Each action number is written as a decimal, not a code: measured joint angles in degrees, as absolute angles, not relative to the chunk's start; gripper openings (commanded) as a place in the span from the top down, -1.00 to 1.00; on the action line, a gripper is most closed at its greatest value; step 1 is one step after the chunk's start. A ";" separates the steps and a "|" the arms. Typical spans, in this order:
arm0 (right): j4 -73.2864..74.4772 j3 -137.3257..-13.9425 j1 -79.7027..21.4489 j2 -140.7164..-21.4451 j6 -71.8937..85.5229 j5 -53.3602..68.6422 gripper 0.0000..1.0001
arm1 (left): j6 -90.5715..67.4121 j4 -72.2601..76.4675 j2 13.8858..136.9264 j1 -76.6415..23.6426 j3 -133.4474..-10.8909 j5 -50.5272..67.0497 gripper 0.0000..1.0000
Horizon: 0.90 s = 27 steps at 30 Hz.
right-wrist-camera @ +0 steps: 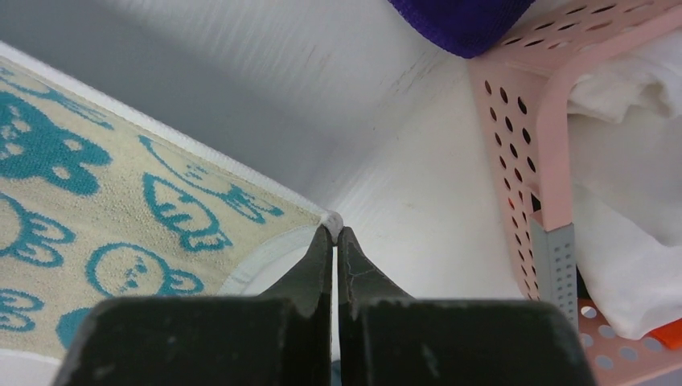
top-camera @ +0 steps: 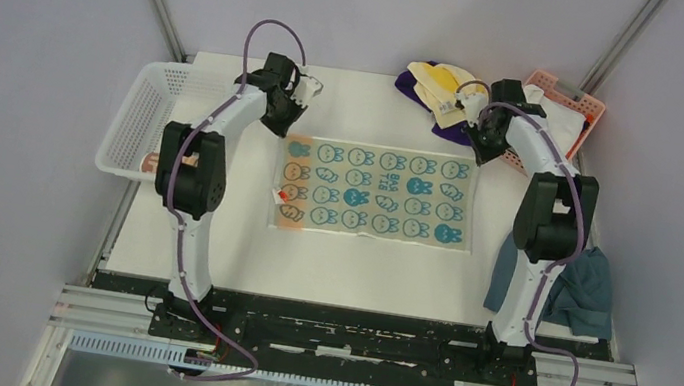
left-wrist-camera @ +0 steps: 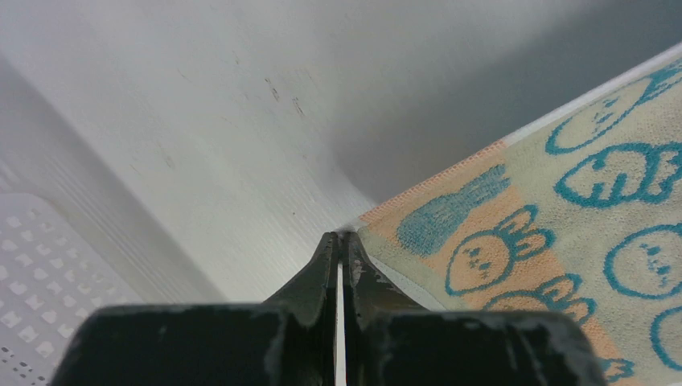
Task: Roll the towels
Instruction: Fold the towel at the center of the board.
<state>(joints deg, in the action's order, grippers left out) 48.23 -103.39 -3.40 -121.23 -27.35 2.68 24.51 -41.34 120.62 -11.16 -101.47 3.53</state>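
Observation:
A cream towel [top-camera: 373,192] printed with teal rabbit faces, with a peach-orange band at its left end, is spread out mid-table with its far edge lifted. My left gripper [top-camera: 293,132] is shut on its far left corner; in the left wrist view the fingertips [left-wrist-camera: 341,238] meet at the orange corner of the towel [left-wrist-camera: 499,233]. My right gripper [top-camera: 477,156] is shut on the far right corner, and a white tuft of hem shows between its tips [right-wrist-camera: 333,228] beside the towel [right-wrist-camera: 121,209]. More towels, purple [top-camera: 412,86] and pale yellow [top-camera: 446,86], lie heaped at the back.
A pink basket [top-camera: 573,102] holding a white cloth [right-wrist-camera: 627,201] stands at the back right, close to my right gripper. On the left edge sits a white basket [top-camera: 139,114]. A blue-grey cloth [top-camera: 587,288] hangs off the right edge.

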 measured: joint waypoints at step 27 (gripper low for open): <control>29.28 -79.92 -3.79 -101.08 -37.28 4.34 0.99 | 26.74 -30.57 99.59 -11.53 -80.31 4.91 0.95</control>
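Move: Each hand still pinches one of the towel's far corners, some 7 cm above the table. The left hand has the near left corner about 20 cm back, level sideways and 7 cm below, with the red-white label 13 cm back and 2 cm right; the white basket's middle is level, 26 cm left. For the right hand, the near right corner lies about 19 cm back, 1 cm right and 7 cm down; the yellow-purple cloths are 15 cm ahead and 10 cm left, the pink basket 13 cm ahead and 15 cm right. Both hands keep their pinch on the far corners and lift that edge by about 5 cm while drawing it back over the towel towards its near edge, the left hand some 5 cm back in all and the right only about 2 cm, since it swings a little forward again partway before easing back. The fingers tip up to point more forward, by roughly 10 degrees on the left and 15 on the right, where the hand also turns slightly counter-clockwise, and both hands have begun to sink a touch as they head back. ##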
